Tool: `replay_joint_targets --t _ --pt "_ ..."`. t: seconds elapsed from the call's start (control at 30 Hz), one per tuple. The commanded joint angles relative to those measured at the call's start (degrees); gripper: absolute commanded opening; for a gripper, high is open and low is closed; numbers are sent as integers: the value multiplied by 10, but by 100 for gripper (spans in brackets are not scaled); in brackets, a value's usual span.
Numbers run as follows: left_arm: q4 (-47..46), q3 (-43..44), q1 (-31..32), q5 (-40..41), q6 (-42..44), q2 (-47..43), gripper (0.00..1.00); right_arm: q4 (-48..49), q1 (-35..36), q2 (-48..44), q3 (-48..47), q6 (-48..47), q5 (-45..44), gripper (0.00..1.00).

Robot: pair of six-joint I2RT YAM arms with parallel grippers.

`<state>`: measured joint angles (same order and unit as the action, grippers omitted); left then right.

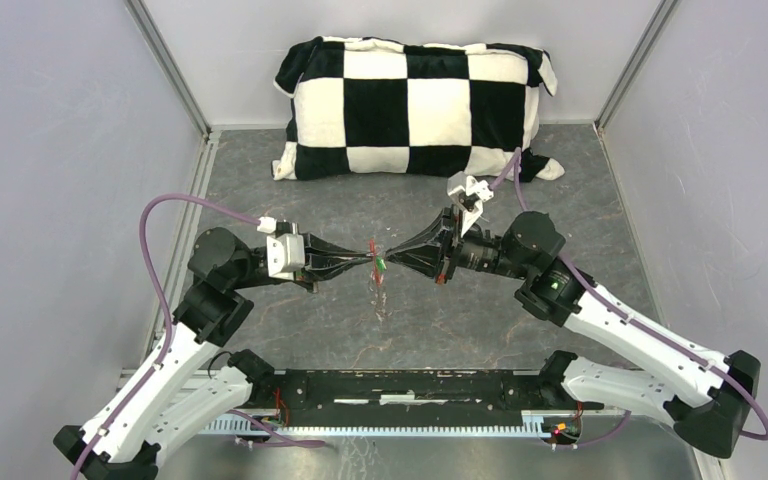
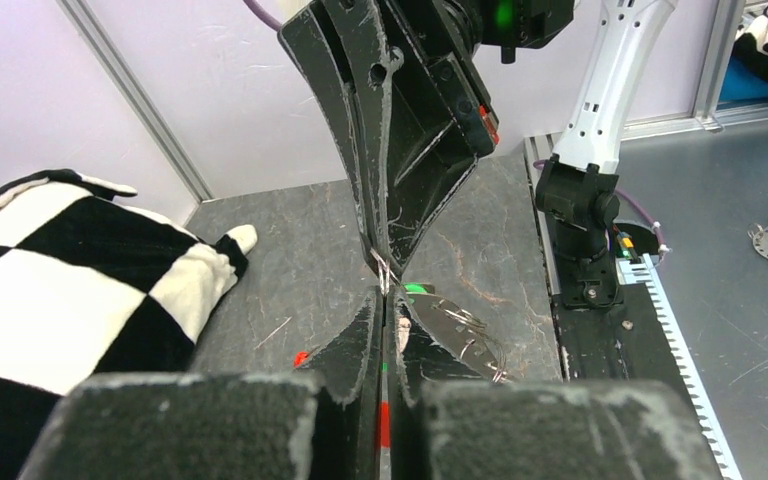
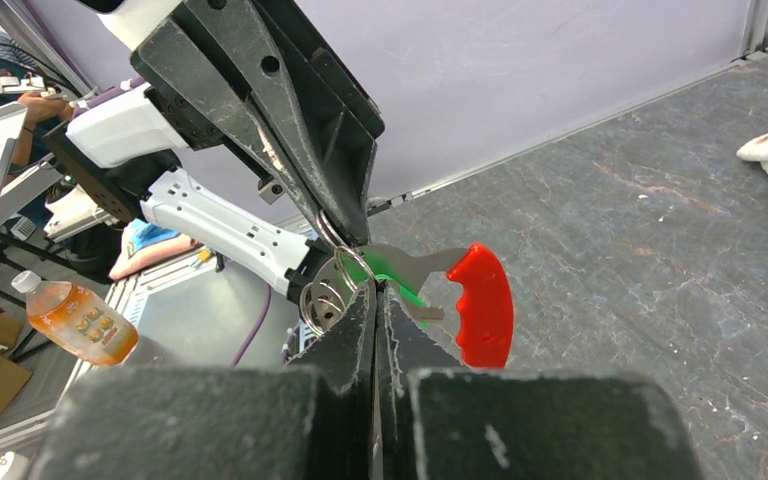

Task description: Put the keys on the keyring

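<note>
My two grippers meet tip to tip above the middle of the table. The left gripper is shut on the thin silver wire of the keyring. The right gripper comes from the opposite side and is shut on the same wire. The ring's red tag and smaller silver rings hang beside the right fingertips. A green-headed key sits just behind the tips; whether it is threaded on the ring I cannot tell. A flat metal piece hangs from the ring.
A black-and-white checkered pillow lies at the back of the grey table. The arms' black base rail runs along the near edge. Walls close in both sides. An orange bottle stands off the table.
</note>
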<state>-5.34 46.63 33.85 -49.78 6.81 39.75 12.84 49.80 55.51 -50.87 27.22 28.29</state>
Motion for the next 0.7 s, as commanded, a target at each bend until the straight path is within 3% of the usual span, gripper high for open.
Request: replay_joint_targets --t 0.0,0.3,0.47,0.53,0.67 --pt "-47 0 0 -13 -22 -1 2 -1 -2 17 -5 12 32 0" --pt "-46 -1 1 -27 -6 2 2 -60 -2 55 -53 -4 79 0" --pt "-31 0 0 -33 3 0 2 -121 -5 55 -101 -56 60 25" --pt "-21 0 1 -37 10 -1 2 -127 -7 49 -113 -77 52 39" --pt "-3 1 1 -42 23 -4 2 -100 -7 23 -90 -117 49 47"
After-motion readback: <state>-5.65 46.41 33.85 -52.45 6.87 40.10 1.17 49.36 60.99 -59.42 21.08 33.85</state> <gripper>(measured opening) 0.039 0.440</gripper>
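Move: Just off the right fingertips, about 2 cm to the right hand's left and level with it, are the small metal rings still pinched by the left fingers; they lie some 1 cm to the left hand's right. From the right hand, the green key is roughly 1 cm left, 1 cm back and 2 cm lower, and the keyring's red handle is about 3 cm ahead, 3 cm left and 5 cm lower. Dipping about 3 cm with its fingers still shut at the rings, the right hand also presses some 1.5 cm left towards the left fingertips, then opens to nearly half and rises about 2 cm, letting go of the ring's near side. The left hand keeps its pinch on the rings, almost in place. ##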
